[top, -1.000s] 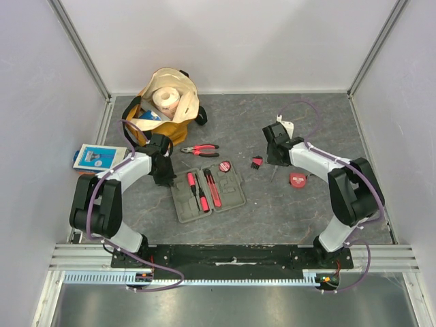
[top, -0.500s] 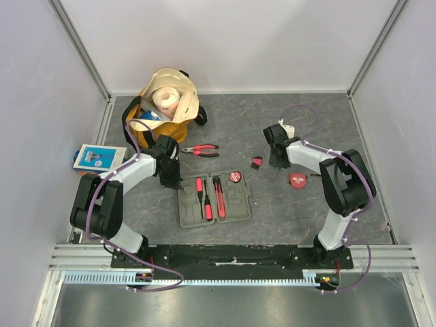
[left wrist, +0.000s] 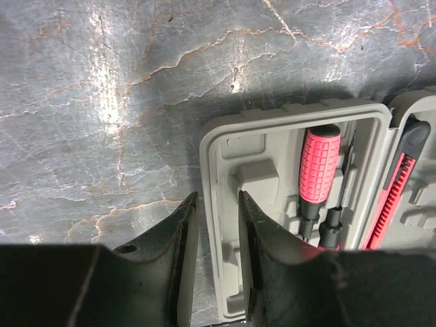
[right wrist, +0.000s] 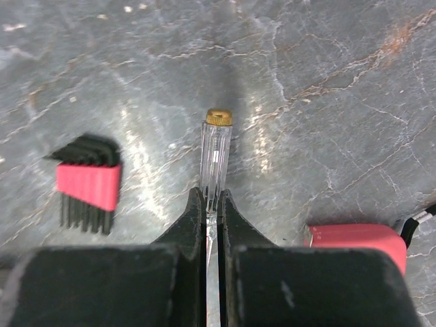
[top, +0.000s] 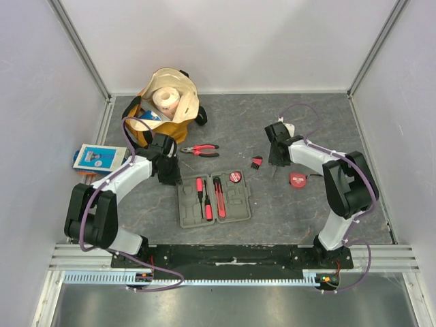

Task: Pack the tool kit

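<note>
The grey tool kit case [top: 231,201] lies open in the middle of the table, with red-handled screwdrivers [left wrist: 319,163] and a round red roll of tape in its slots. My left gripper [left wrist: 216,201] stands open astride the case's rim [left wrist: 211,136] without pinching it, at the case's far-left corner [top: 170,178]. My right gripper [right wrist: 212,197] is shut on a clear-handled screwdriver with a brass cap [right wrist: 216,139], low over the table at centre right [top: 274,162]. Red-and-black pliers [top: 199,150] lie beyond the case.
A red-and-black hex key set [right wrist: 85,184] lies left of the right gripper and a red tape measure [right wrist: 354,238] lies to its right. A tan-and-yellow bag with a paper roll [top: 165,102] stands at the back left. A blue-and-white packet [top: 99,157] lies at the left edge.
The left gripper swung the case round by its rim, then opened its jaws off it. The right gripper closed on the clear screwdriver.
</note>
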Controlling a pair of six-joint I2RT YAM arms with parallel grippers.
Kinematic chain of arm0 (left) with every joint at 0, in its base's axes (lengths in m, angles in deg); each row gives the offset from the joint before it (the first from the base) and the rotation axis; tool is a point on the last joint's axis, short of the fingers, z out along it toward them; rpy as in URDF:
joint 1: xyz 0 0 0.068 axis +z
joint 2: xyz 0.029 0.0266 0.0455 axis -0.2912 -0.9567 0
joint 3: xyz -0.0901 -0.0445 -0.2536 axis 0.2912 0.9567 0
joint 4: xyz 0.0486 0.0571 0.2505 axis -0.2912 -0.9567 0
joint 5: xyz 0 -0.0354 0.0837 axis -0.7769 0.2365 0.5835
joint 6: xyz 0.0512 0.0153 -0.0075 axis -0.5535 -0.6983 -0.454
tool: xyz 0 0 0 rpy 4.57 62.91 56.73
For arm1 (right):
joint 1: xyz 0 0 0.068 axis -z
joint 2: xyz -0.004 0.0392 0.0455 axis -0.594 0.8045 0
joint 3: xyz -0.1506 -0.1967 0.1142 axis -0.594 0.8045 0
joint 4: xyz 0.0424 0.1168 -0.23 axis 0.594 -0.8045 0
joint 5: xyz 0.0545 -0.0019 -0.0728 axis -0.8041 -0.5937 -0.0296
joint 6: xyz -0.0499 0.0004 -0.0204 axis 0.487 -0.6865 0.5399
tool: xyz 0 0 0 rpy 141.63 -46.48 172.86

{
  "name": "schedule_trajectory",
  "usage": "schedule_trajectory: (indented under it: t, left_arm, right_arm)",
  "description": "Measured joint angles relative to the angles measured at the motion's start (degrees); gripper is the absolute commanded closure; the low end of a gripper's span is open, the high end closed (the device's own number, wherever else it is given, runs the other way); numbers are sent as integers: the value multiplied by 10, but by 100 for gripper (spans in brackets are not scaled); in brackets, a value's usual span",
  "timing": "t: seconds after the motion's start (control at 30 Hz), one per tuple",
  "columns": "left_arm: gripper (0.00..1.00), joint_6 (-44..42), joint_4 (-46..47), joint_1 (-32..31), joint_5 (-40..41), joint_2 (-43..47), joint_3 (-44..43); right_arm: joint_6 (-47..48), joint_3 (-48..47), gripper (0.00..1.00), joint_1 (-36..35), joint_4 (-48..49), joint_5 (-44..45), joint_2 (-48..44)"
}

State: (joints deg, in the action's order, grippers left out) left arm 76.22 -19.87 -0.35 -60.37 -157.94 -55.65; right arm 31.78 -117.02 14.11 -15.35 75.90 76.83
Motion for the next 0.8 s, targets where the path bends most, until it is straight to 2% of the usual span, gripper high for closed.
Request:
schedule_trajectory:
  t: [0.23,0.4,0.63,0.8]
  left_arm:
    - [64,4,8,0,21,45,8]
    - [65,14,22,0,30,82,28]
    - [64,23,31,0,49,135,54]
    - [64,25,43,0,54,184,74]
  right_arm:
    - [14,5,100,-13,6,-66,-103]
    - [24,6,100,-74,40,-110,-159]
    - [27,9,100,-207,66,-132,-134]
    - [17,9,100,-254,73,-133,-94]
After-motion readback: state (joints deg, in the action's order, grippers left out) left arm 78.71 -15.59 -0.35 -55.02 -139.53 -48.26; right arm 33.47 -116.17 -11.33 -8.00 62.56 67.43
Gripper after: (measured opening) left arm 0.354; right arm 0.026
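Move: The right gripper already pinches the clear screwdriver. The toolbox's right half, its middle, lies about 20 cm left of that hand and 15 cm back, slightly lower. The electrical tape sits some 18 cm left and 5 cm back, the red knife about 26 cm left and 15 cm back, the hex key set 9 cm left and 2 cm ahead. From the left hand that half lies roughly 25 cm right and 6 cm back, a little below. Keep the right fingers shut on the clear screwdriver and lift it about 10 cm, swinging left over the hex keys and then back as well, towards the toolbox's right half, some 20 cm left in all; turn the hand counter-clockwise by roughly 35 degrees and start sinking at the end. Meanwhile raise the part-open left gripper off the toolbox's left edge, tipping its fingers outward. ##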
